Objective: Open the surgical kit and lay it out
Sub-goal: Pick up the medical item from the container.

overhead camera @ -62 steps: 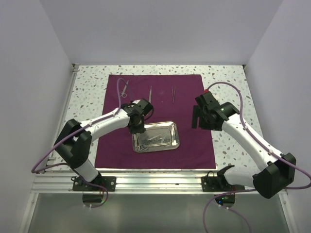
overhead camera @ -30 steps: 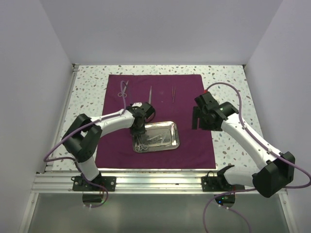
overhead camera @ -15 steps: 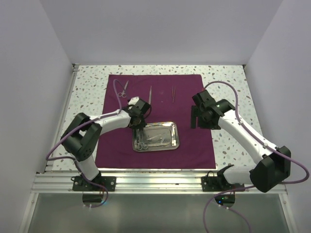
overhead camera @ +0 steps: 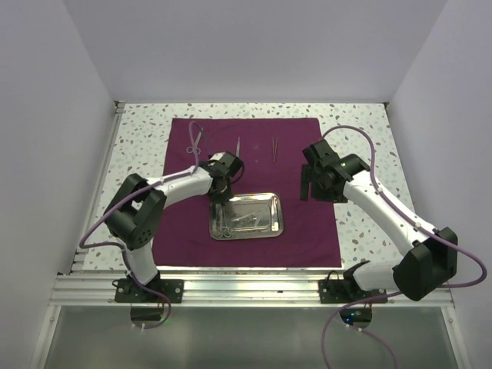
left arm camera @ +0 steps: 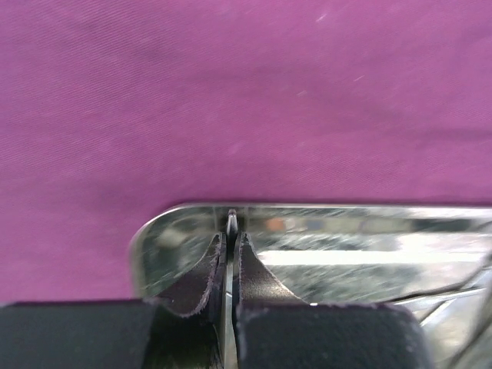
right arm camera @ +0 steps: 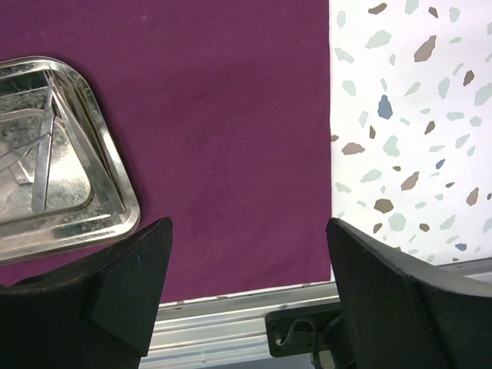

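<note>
The maroon cloth [overhead camera: 307, 223] lies spread flat on the table. On its near middle stands the steel tray [overhead camera: 278, 214] with thin silver instruments [overhead camera: 231, 223] inside. My left gripper [overhead camera: 218, 197] is at the tray's far left corner. In the left wrist view my left gripper [left arm camera: 231, 234] is shut on a thin silver instrument [left arm camera: 231, 218], whose tip pokes out above the tray rim [left arm camera: 154, 231]. Scissors [overhead camera: 197, 141] and two slim tweezers [overhead camera: 237, 147] [overhead camera: 274, 148] lie along the cloth's far part. My right gripper [overhead camera: 307, 184] hovers open over the cloth [right arm camera: 223, 131], right of the tray [right arm camera: 115, 192].
Speckled tabletop [right arm camera: 407, 115] surrounds the cloth. An aluminium rail [right arm camera: 215, 330] runs along the near edge by the arm bases. White walls close in the left, right and back sides.
My left gripper has closed on the thin instrument at the tray's far left corner. The right arm has shifted only slightly and stays open.
</note>
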Action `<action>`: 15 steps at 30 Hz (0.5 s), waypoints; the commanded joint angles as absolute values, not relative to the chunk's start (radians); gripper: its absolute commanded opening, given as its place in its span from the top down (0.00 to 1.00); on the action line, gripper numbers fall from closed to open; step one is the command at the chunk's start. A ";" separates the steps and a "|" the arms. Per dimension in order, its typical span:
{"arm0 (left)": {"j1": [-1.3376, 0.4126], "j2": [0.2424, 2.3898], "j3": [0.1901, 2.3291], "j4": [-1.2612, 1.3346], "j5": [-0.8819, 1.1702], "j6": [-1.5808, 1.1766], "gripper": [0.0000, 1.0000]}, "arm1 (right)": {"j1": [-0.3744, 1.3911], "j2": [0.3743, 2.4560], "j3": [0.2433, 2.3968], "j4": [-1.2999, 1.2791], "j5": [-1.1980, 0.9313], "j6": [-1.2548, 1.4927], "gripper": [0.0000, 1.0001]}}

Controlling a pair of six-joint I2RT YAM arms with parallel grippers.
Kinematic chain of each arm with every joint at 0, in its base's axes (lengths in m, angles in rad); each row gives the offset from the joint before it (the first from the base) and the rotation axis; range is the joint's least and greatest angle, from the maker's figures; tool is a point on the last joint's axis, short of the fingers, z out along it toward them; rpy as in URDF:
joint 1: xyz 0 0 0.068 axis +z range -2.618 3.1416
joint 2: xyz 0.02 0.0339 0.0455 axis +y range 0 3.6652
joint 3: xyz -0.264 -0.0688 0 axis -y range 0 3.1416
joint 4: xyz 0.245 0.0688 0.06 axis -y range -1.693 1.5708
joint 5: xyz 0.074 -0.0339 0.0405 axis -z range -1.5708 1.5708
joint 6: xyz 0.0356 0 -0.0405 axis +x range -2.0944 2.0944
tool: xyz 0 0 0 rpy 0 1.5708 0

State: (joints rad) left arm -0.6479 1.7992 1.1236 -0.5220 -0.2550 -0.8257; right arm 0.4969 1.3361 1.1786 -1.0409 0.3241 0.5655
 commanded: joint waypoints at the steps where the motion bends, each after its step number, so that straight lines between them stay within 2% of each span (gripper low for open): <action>1: -0.643 1.799 1.225 -0.728 -0.308 -0.740 1.00 | 0.492 1.336 1.215 -1.043 0.351 0.595 0.15; 9: -0.634 1.758 1.459 -0.870 -0.359 -0.609 1.00 | 0.494 1.333 1.220 -1.043 0.368 0.618 0.15; 15: -0.491 1.857 1.630 -0.813 -0.361 -0.413 1.00 | 0.494 1.348 1.232 -1.049 0.365 0.638 0.15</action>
State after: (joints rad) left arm -0.5873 1.8130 1.5307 -0.8207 -0.3275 -0.5663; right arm 0.4969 1.3376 1.1820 -1.0431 0.3321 0.6098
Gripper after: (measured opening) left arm 0.035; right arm 0.851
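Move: The left hand already grips one end of a pair of ring-handled scissors at the container's far left corner. The likely laying place, open cloth, is about 19 cm ahead of this hand, 3 cm left and 2 cm lower. At table height too, the laid-out scissors lie 21 cm ahead and 9 cm left, the scalpel 18 cm ahead and 4 cm right; the container's middle is 5 cm back, 7 cm right. From the right hand that place is some 24 cm ahead, 29 cm left, 16 cm down. Up first, then up and forward with gathering speed, the left hand carries the pinched scissors out of the container, rising about 10 cm and reaching some 6 cm out over the cloth towards the row of laid-out instruments. The fingers keep their hold, ring handles trailing back towards the base, while the wrist turns slightly, around 10 degrees, partly clockwise. ##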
